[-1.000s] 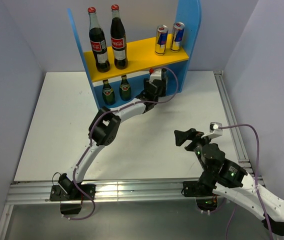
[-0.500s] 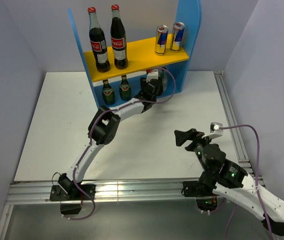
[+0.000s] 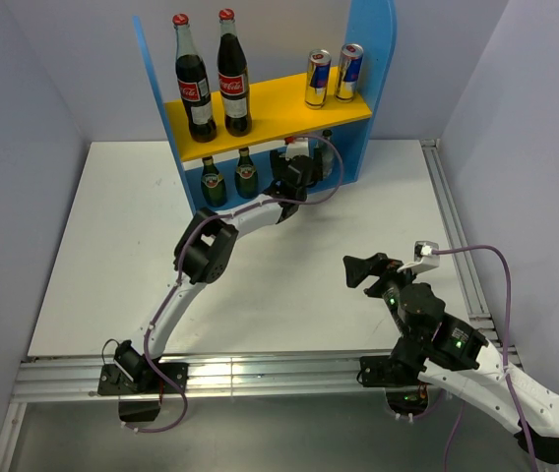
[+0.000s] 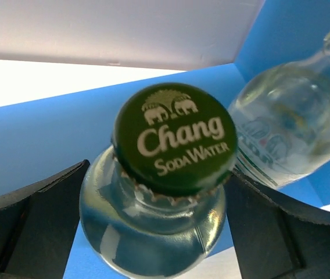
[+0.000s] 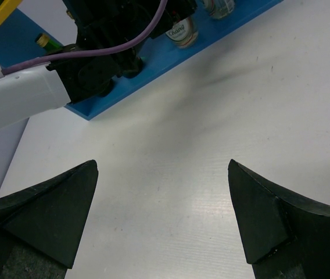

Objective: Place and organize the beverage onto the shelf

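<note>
The shelf [image 3: 370, 59] stands at the table's far edge. On its yellow upper board [image 3: 279, 113] are two cola bottles [image 3: 193, 84] and two slim cans [image 3: 317, 79]. My left gripper [image 3: 292, 165] reaches under that board. Its jaws stand open on either side of a clear green-capped soda bottle [image 4: 174, 139] resting on the blue base. A second clear bottle [image 4: 296, 133] stands just to the right. My right gripper [image 3: 363, 270] hovers open and empty over the bare table [image 5: 171, 145].
Two dark green bottles [image 3: 213, 182] stand at the left of the lower level. The left arm [image 5: 20, 99] stretches across the middle of the table to the shelf base [image 5: 153, 67]. Aluminium rails run along the right and near edges.
My left gripper has opened wider around the clear bottle after sliding slightly left and deeper under the board. The right arm has not moved.
</note>
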Action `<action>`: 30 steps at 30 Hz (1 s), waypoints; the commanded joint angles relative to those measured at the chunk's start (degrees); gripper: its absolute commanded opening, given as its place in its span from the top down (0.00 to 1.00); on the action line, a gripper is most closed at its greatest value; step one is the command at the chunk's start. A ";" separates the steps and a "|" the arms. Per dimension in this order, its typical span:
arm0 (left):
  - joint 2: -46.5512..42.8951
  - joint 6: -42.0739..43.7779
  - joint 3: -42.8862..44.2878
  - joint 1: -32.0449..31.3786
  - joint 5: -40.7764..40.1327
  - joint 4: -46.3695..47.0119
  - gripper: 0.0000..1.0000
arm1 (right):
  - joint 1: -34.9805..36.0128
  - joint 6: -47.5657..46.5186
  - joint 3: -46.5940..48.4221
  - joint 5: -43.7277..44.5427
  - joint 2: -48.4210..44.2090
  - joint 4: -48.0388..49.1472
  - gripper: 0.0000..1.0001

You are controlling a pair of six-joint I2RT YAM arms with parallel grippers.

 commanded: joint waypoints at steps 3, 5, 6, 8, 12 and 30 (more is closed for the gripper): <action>-6.98 -0.36 -3.78 0.50 0.85 7.85 0.01 | 0.29 -0.49 -0.23 0.85 -0.38 1.43 0.00; -8.74 -0.17 -5.63 0.06 0.15 8.38 0.01 | 0.37 -0.49 -0.32 1.02 -0.47 1.43 0.00; -9.35 -0.09 -7.56 -0.20 -0.20 8.55 0.01 | 0.29 -0.40 -0.32 0.94 -0.47 1.25 0.00; -11.29 -0.43 -9.85 -0.65 -0.73 9.16 0.01 | 0.29 -0.49 -0.32 1.02 -0.47 1.34 0.00; -15.33 -1.14 -17.04 -1.61 -0.99 10.48 0.01 | 0.38 -0.48 -0.32 1.37 -0.21 1.34 0.00; -36.57 -3.33 -37.88 -9.50 0.17 2.59 0.01 | 0.37 -1.28 -0.14 0.06 1.82 2.39 0.00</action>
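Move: Between the left hand's already open fingers stands the soda water bottle just set on the lower shelf, its middle about 2 cm below the hand point and neither ahead nor aside. The second soda water bottle is some 7 cm to the right and 2 cm farther out; the nearer green bottle about 13 cm left and 2 cm back, the other green one roughly 21 cm left and 4 cm back. From the right hand, the bottle between the left fingers lies about 34 cm ahead, 14 cm left and 12 cm lower. Backing away from the soda water bottle with its fingers kept wide open, the left hand first slides nearly level out of the lower shelf, then climbs about 6 cm while still drawing back, some 11 cm in all. The wrist barely turns, and the fingers no longer flank the bottle. ##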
